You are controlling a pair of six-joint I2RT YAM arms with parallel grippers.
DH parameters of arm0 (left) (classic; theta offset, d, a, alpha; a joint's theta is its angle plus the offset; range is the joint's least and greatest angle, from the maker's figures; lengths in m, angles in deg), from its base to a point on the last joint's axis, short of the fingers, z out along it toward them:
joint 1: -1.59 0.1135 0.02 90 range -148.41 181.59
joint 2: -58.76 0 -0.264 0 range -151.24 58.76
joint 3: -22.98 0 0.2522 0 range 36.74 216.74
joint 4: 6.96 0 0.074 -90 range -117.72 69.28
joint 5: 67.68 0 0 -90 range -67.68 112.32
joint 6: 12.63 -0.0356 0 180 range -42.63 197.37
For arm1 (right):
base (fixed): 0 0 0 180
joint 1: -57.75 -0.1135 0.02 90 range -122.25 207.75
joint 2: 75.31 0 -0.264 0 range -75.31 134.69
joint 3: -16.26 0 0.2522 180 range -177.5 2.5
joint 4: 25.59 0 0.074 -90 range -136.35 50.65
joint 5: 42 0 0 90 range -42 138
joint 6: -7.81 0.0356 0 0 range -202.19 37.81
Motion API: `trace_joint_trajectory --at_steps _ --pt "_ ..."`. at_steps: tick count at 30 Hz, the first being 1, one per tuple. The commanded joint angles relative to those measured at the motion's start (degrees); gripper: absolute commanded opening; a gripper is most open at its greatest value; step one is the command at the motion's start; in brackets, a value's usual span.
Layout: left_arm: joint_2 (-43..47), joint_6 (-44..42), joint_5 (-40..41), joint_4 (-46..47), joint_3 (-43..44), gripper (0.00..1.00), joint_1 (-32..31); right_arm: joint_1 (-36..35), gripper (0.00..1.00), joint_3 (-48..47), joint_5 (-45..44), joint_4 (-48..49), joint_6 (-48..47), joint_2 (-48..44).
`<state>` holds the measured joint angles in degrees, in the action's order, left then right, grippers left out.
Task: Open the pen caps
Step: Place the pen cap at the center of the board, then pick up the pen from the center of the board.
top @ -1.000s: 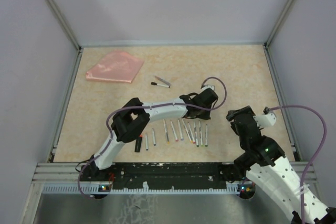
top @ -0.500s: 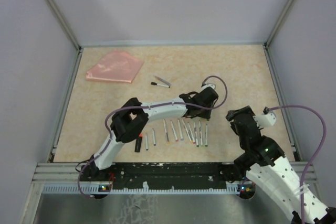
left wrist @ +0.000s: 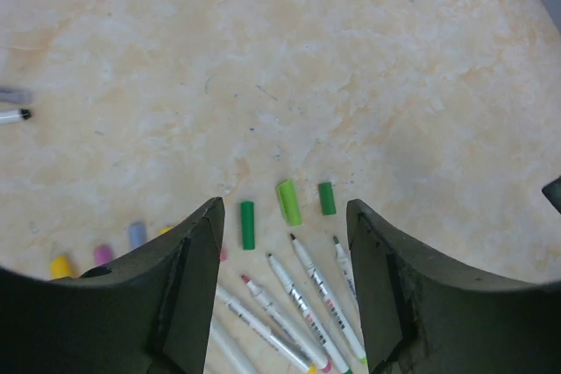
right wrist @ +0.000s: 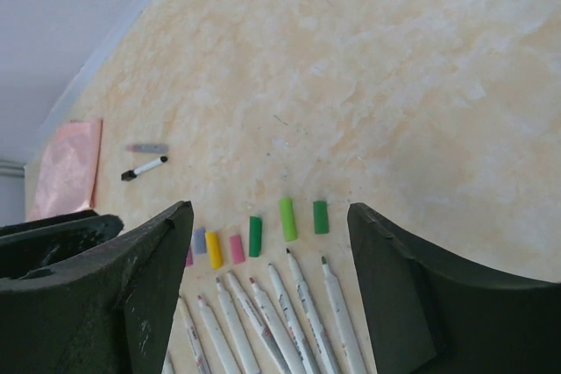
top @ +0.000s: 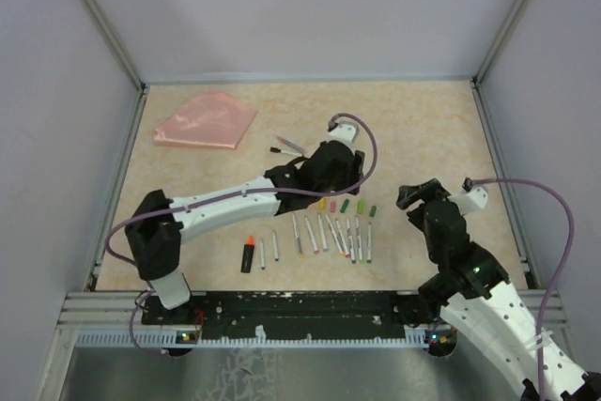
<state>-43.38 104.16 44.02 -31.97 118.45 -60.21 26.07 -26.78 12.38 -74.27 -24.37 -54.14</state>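
Several loose pen caps lie in a row just beyond the tips of the uncapped pens (top: 329, 232): a dark green cap (left wrist: 326, 198), a light green cap (left wrist: 288, 201), another dark green one (left wrist: 247, 224), then pink (right wrist: 237, 249), yellow (right wrist: 214, 250) and grey-blue (right wrist: 199, 239). In the top view this row of caps (top: 346, 206) sits just below my left gripper (top: 326, 178). That left gripper (left wrist: 285, 212) hangs open above the green caps, holding nothing. My right gripper (top: 413, 196) is right of the row, and the right gripper (right wrist: 270, 209) is open and empty.
An orange-capped black marker (top: 248, 253) lies at the left end of the pen row. A black-tipped pen (top: 280, 150) and a grey piece (top: 291, 145) lie farther back. The pink pouch (top: 207, 119) is at the far left. Frame posts and walls bound the table.
My left arm has swung left and back off the pen row, its elbow now far left, uncovering the row of caps. The right gripper has shifted slightly left.
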Motion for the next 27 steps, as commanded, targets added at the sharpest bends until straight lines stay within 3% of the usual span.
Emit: trace_joint_trajectory --at_steps 1,4,6,15,24,27 --pt "8.60 -9.04 3.62 4.31 -7.70 0.69 1.27 0.66 0.72 1.36 4.90 12.66 -8.99 3.02" --pt "15.62 -11.54 3.66 6.82 -15.71 0.85 2.50 0.65 0.73 1.56 9.68 18.25 -12.58 7.65" --pt "20.02 -11.17 1.34 7.87 -20.16 0.89 4.89 0.65 0.73 0.83 12.58 22.54 -14.96 12.34" --pt "34.99 -4.93 -10.86 4.78 -32.62 0.95 19.72 0.65 0.74 -10.56 28.14 35.20 -28.17 38.82" --pt "42.50 -4.69 -14.10 -0.09 -36.68 0.97 28.42 0.66 0.74 -42.50 45.54 23.67 -40.26 74.57" --pt "44.08 -5.51 -13.89 -1.43 -36.84 0.97 30.59 0.66 0.67 -54.98 47.69 18.44 -43.82 85.61"
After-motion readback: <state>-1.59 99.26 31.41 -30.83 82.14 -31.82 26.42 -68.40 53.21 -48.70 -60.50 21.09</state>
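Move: The black-capped marker lies about 22 cm ahead and 29 cm left of the right hand, some 16 cm below it; from the left hand it is roughly 15 cm ahead and 18 cm left. A grey pen lies just beyond the marker, about 2 cm farther out. The last dark green cap is about 5 cm ahead and 4 cm left of the right hand, with the light green cap some 3 cm left of that cap. Right hand swings roughly 23 cm left, 17 forward towards the marker; left hand, opening, clears 25 cm left. ##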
